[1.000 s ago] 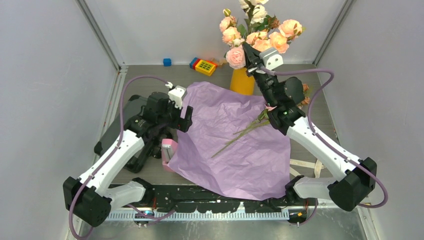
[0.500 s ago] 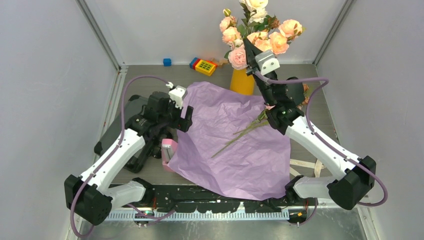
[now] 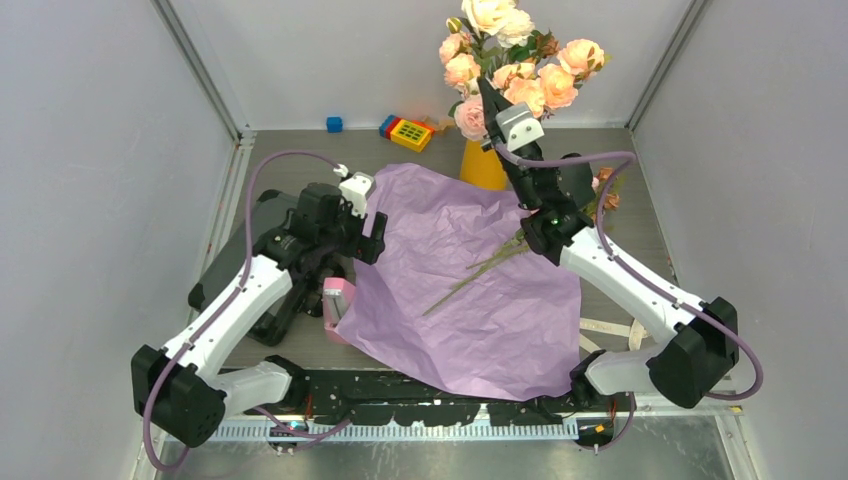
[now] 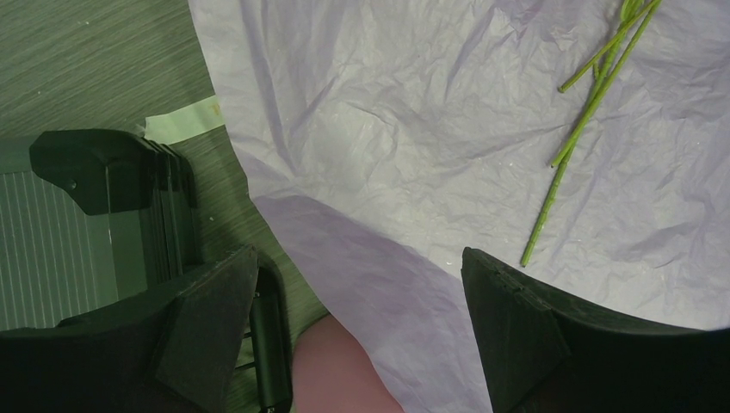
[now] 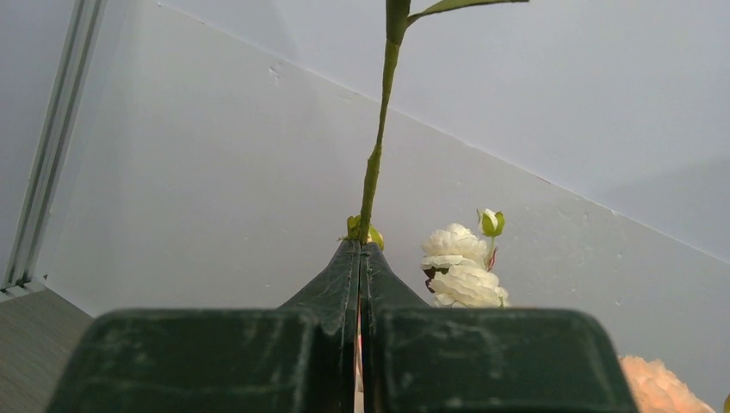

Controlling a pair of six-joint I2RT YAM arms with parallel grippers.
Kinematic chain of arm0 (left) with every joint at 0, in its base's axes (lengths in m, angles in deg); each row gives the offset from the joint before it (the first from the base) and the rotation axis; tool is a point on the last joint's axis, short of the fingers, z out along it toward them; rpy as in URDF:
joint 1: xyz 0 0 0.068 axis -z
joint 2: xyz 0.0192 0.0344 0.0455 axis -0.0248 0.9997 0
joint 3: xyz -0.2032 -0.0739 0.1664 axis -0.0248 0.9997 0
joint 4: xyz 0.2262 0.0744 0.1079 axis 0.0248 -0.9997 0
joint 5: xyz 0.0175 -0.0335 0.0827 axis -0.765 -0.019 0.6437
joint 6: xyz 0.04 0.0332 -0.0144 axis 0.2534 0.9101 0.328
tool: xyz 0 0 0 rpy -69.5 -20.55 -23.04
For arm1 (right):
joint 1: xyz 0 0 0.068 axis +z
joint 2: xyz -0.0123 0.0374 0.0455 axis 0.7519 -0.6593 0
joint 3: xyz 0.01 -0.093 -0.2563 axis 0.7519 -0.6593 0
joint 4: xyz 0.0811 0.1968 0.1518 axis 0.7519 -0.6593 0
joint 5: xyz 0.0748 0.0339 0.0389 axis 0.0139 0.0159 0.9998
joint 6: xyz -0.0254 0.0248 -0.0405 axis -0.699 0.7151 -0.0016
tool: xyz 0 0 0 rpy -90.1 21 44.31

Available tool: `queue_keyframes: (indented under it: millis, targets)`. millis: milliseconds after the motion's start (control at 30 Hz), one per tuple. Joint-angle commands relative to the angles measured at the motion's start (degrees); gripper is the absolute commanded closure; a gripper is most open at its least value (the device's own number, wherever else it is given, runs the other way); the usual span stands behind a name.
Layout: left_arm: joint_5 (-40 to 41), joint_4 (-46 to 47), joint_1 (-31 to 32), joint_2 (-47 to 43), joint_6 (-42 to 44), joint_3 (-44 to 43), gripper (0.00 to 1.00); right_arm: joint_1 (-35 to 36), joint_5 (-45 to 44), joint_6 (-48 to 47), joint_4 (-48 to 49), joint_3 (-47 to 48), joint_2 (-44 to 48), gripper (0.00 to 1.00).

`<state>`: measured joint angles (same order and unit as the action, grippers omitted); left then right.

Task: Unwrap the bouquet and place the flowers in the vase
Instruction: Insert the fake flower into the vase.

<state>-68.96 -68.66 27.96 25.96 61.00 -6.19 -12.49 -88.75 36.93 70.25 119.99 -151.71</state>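
Note:
The bouquet's lilac paper [image 3: 470,300] lies spread flat, with loose green stems [image 3: 480,268] on it. A few small rusty and pink flowers [image 3: 604,190] show behind my right arm. The yellow-orange vase [image 3: 482,166] stands at the back, holding big pale pink and cream roses [image 3: 520,75]. My right gripper [image 3: 484,90] is raised among those blooms, above the vase. Its jaws [image 5: 360,249] are shut on a thin green stem [image 5: 376,146] that runs up out of view. My left gripper [image 3: 368,230] hangs open over the paper's left edge [image 4: 344,258], nothing between its fingers.
A pink block [image 3: 338,300] sits under the paper's left edge. A blue cube [image 3: 334,124] and a yellow-and-red toy block [image 3: 408,131] lie at the back. Beige ribbon [image 3: 612,330] trails by the right arm's base. A dark flat object [image 3: 235,262] lies under the left arm.
My right gripper has risen and shifted left with the stem, moving further up among the roses over the vase. The left arm has not moved.

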Motion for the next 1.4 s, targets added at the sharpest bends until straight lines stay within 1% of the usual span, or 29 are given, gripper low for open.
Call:
queue_keyframes:
  millis: [0, 400, 833, 1367]
  targets:
    - [-0.5, 1.3, -0.3, 0.2, 0.9, -1.1, 0.09, 0.4, -1.7, -0.8, 6.8, -1.4, -1.0, 1.00]
    - [-0.8, 1.3, -0.3, 0.3, 0.9, -1.1, 0.09, 0.4, -7.0, 2.2, 9.8, -4.0, -3.3, 1.00]
    - [-1.4, 1.3, -0.4, -1.3, 0.6, -1.2, 0.09, 0.2, -16.9, 8.8, 9.0, -7.9, -2.7, 1.00]
    - [-2.4, 1.5, -0.3, -2.7, 0.3, -1.0, 0.09, -3.5, -18.8, 16.8, -0.1, -9.3, 1.2, 1.00]
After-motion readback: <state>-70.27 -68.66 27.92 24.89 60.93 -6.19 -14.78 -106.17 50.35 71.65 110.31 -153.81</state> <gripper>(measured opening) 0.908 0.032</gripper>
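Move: The right hand holds a flower high beside the bouquet. The vase stands about 8 cm ahead and 6 cm to its right, its middle some 38 cm below. Of the blooms already in the vase, the low pink one is about 12 cm ahead, straight in line and 10 cm lower; the big peach ones are 12 cm ahead, 8 cm to the right and 6 cm lower. From the idle left hand the vase lies some 16 cm ahead and 26 cm to the right. Downwards by about 10 cm, the right hand brings its held flower towards the vase, easing some 4 to 5 cm forward as it sinks and, from the middle of the move, about 4 cm to the right. Meanwhile the upward-pointing fingers tip down nearly 20 degrees, with the hand's left side rising and a slight clockwise turn; the shut fingertips keep their pinch on the stem. ##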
